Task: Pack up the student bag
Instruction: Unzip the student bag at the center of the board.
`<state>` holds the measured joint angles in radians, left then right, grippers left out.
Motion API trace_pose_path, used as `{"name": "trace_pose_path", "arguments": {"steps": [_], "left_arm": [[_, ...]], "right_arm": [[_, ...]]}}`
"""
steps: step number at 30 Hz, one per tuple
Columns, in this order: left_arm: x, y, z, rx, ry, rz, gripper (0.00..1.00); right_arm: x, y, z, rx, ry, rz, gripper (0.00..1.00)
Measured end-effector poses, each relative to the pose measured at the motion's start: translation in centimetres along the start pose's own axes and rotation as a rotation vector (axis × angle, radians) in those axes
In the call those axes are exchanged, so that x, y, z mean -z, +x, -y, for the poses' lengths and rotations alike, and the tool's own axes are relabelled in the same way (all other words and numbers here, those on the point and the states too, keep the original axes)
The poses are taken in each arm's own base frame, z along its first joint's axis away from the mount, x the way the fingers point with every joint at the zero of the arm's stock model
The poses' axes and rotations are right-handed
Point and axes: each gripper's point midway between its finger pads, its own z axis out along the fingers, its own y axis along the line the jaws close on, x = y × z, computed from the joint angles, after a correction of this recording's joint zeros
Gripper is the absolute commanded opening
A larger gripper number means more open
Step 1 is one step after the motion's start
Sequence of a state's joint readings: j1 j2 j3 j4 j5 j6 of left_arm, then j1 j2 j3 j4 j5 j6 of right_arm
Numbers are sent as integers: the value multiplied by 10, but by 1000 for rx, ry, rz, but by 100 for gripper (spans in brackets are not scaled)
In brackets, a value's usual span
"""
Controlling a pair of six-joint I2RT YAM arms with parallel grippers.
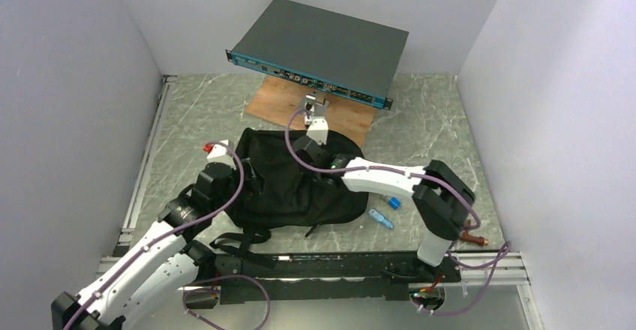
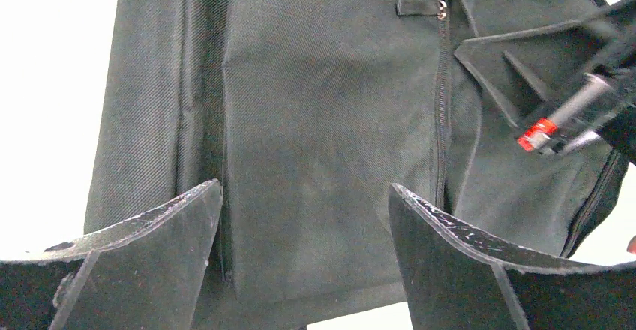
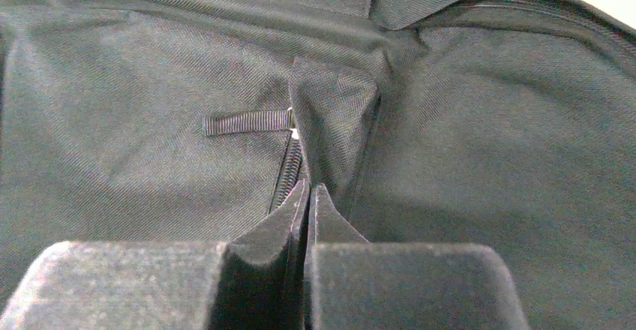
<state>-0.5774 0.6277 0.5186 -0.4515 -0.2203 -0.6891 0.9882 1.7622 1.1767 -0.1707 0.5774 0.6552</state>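
Note:
The student bag is a black backpack lying flat in the middle of the table, its straps trailing toward the near edge. My right gripper is shut on a raised fold of the bag's fabric beside the zipper, just below the zipper's pull strap. From above, the right gripper sits over the bag's far edge. My left gripper is open and hovers over the bag's cloth with nothing between its fingers. It stands at the bag's left end.
A flat dark grey device with a teal front stands propped at the back over a wooden board. Two small blue items lie on the table right of the bag. A brown object lies by the right arm's base.

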Motion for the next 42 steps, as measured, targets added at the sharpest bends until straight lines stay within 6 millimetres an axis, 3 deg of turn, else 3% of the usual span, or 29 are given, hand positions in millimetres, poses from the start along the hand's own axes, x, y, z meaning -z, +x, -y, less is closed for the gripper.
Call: {"name": "trace_pose_path", "arguments": {"steps": [4, 8, 12, 18, 33, 42], "left_arm": [[-11, -4, 15, -37, 33, -33, 80], [-26, -14, 43, -88, 100, -76, 76], [-52, -25, 77, -135, 165, -149, 61], [-90, -25, 106, -191, 222, -248, 56], [-137, 0, 106, -216, 212, -343, 48], [-147, 5, 105, -196, 204, -351, 52]], "right_arm": [[15, -9, 7, -80, -95, 44, 0], [25, -3, 16, -133, -187, 80, 0], [23, -2, 20, -167, -244, 83, 0], [23, -6, 16, -187, -307, 82, 0], [30, -7, 15, -191, -358, 102, 0], [31, -6, 14, -177, -368, 98, 0]]}}
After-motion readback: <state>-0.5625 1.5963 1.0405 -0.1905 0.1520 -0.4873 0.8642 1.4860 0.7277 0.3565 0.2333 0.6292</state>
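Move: The zipper pull lies roughly 13 cm ahead of the open left fingers, 13 cm to their right and some 5 cm lower. From the right hand, which already pinches the cloth flap beside the zip, the pull is only about 3 cm ahead, 2 cm to the left and 1 cm lower. The held flap is some 10 cm ahead of the left hand and 15 cm to its right. The wooden board lies about 12 cm ahead of the right hand, 2 cm to its right and 8 cm below. Swinging right and forward, the left hand travels some 18 cm to the zipper pull, first rising a little, then sinking about 6 cm, turning clockwise as its fingers close to half open around the tab. The right hand keeps its pinch on the flap, drawing it a couple of centimetres back, right and up while rolling its left side up some 20 degrees, then holds. ##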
